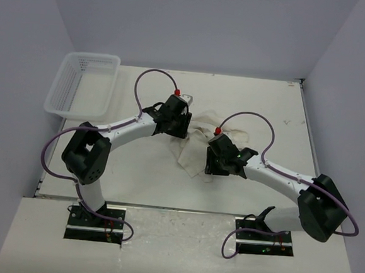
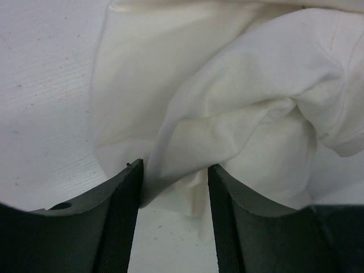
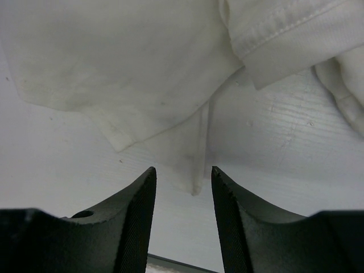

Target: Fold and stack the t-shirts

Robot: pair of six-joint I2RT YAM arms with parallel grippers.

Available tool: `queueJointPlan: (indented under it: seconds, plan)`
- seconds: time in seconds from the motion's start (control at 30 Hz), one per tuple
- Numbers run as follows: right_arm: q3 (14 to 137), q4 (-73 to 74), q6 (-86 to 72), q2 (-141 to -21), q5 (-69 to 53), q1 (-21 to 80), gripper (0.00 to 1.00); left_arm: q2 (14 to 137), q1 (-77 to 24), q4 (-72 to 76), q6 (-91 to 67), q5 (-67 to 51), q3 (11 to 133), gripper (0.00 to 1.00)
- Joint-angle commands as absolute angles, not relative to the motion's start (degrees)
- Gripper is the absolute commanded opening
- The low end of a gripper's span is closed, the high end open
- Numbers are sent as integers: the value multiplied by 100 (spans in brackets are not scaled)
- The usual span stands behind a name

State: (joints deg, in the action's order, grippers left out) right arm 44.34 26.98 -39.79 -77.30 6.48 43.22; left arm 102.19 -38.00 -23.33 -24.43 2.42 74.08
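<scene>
A crumpled cream t-shirt (image 1: pixel 189 151) lies in a heap at the middle of the table, between my two grippers. My left gripper (image 1: pixel 178 125) is at its far left side. In the left wrist view the left gripper (image 2: pixel 175 168) is open, and a hanging fold of the t-shirt (image 2: pixel 227 85) reaches between the fingertips without being pinched. My right gripper (image 1: pixel 216 164) is at the heap's near right side. In the right wrist view the right gripper (image 3: pixel 183 170) is open, and a pointed corner of the t-shirt (image 3: pixel 131 62) lies flat on the table just ahead of the gap.
A white plastic mesh basket (image 1: pixel 66 86) stands at the far left corner of the white table (image 1: pixel 267 99). Pale walls close in the back and both sides. The arm bases sit at the near edge.
</scene>
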Motion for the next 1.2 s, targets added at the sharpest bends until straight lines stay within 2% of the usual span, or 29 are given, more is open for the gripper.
queueJointPlan:
  seconds: [0.0, 0.3, 0.83, 1.17]
  plan:
    - [4254, 2628, -4201, -7576, 791, 4359, 45, 9923, -3788, -2276, -2373, 422, 7339, 51]
    - [3903, 2470, -4456, -7515, 791, 4474, 41, 9589, -3797, -2338, -2364, 404, 7216, 53]
    - [3903, 2180, -4491, -7743, 686, 4474, 30, 8860, -4122, -2382, -2452, 316, 6513, 75]
    - [3894, 2083, -4509, -7849, 589, 4491, 12, 8534, -4447, -2347, -2645, 352, 5863, 77]
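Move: The right hand's target, the tip of the narrow strip at the t-shirt's near edge, lies about 2 cm back and 3 cm below it. The wider flap corner is some 6 cm to the left and 1 cm back, and the bunched folds sit about 14 cm ahead and 3 cm left. For the left hand, the shirt's near-left edge is some 10 cm straight back and 7 cm down, with those folds 2 cm ahead and 7 cm right. The right fingers close from half open to nearly shut on the strip's tip, pinching it, after sinking about 2.5 cm and drawing back 2 cm; they edge slightly forward and left while closing. The left fingers come free of the cloth, rising some 2.5 cm as they open wider, then travel back about 7 cm towards the shirt's near-left edge, lowering a little at the end. ##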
